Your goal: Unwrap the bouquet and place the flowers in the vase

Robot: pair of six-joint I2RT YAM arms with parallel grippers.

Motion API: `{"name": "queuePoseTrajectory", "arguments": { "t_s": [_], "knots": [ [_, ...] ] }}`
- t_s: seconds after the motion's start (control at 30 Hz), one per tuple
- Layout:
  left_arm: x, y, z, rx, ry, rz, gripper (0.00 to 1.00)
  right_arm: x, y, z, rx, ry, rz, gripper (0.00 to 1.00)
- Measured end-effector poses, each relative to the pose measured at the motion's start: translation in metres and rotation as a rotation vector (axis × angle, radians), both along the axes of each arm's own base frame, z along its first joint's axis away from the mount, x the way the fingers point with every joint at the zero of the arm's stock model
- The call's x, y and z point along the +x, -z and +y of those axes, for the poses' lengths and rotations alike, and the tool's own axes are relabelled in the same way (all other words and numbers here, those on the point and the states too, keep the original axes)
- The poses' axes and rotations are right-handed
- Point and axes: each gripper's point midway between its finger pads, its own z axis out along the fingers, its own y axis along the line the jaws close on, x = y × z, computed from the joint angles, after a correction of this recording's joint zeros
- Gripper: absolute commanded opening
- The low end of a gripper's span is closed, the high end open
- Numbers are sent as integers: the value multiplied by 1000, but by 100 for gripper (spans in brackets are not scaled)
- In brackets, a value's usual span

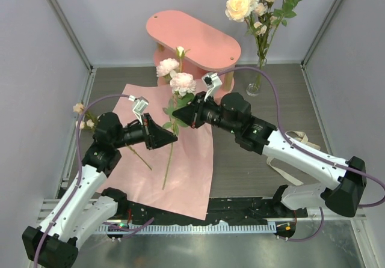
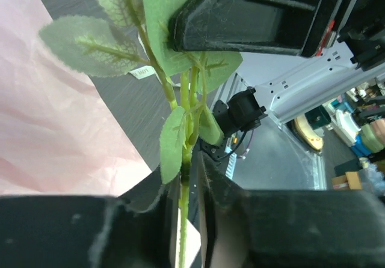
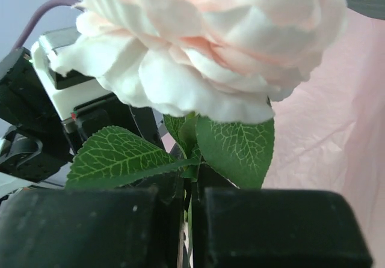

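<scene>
A pale pink rose bloom [image 1: 182, 83] stands on a long green stem [image 1: 168, 160] held upright above the unfolded pink paper [image 1: 186, 172]. My right gripper [image 1: 181, 113] is shut on the stem just under the bloom [image 3: 204, 39], among the leaves [image 3: 114, 157]. Lower down, my left gripper [image 1: 172, 137] is opening around the same stem [image 2: 182, 220], its fingers [image 2: 225, 190] on either side of it. A second bloom [image 1: 167, 67] and a bud [image 1: 180, 51] rise behind. The clear glass vase [image 1: 255, 86] stands at the back right with several roses [image 1: 243, 5] in it.
The pink oval shelf [image 1: 198, 36] stands at the back, just behind the held blooms. One more small pink flower [image 1: 80, 109] lies at the left edge beside my left arm. A cream ribbon [image 1: 296, 139] lies on the dark table under my right arm.
</scene>
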Motion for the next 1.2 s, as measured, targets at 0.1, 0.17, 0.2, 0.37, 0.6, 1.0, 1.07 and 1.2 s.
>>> {"name": "queuePoseTrajectory", "arguments": {
  "t_s": [0.1, 0.17, 0.2, 0.37, 0.6, 1.0, 1.07, 1.2],
  "knots": [
    [2, 7, 2, 23, -17, 13, 80, 2, 14, -11, -38, 46, 13, 1],
    [3, 8, 3, 34, -30, 14, 84, 4, 28, -26, -92, 100, 23, 1],
    [4, 8, 4, 37, -41, 16, 85, 7, 32, -36, -120, 144, 22, 1],
    [9, 12, 8, 68, -91, 20, 87, 17, 19, -112, -231, 417, -66, 1],
    [18, 24, 15, 117, -157, 39, 87, 17, -57, -262, -240, 960, -285, 1],
    [24, 34, 18, 150, -192, 66, 87, 133, -72, -401, -516, 1511, -285, 1],
    [25, 35, 18, 152, -195, 69, 87, 155, -71, -408, -527, 1519, -277, 1],
    [28, 38, 18, 160, -200, 80, 88, 193, -99, -405, -460, 1507, -333, 1]
  ]
}}
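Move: Both hands pinch the same pink flower stem. From the right hand the vase stands about 30 cm ahead and 31 cm to the right, its middle roughly 25 cm lower; from the left hand it is some 35 cm ahead, 31 cm right and 19 cm below. The pink shelf's middle is about 28 cm ahead of the right hand, 5 cm right and 20 cm down; the ribbon lies level with that hand, some 45 cm right and 35 cm below. Swinging right in a wide arc, the right hand keeps its pinch below the bloom and carries the flower some 40 cm across, dipping slightly first, then rising and reaching forward about 19 cm, towards the vase and out past its right side, while turning clockwise nearly a quarter turn. The left fingers open wide, letting go of the stem; that hand sinks a little. ##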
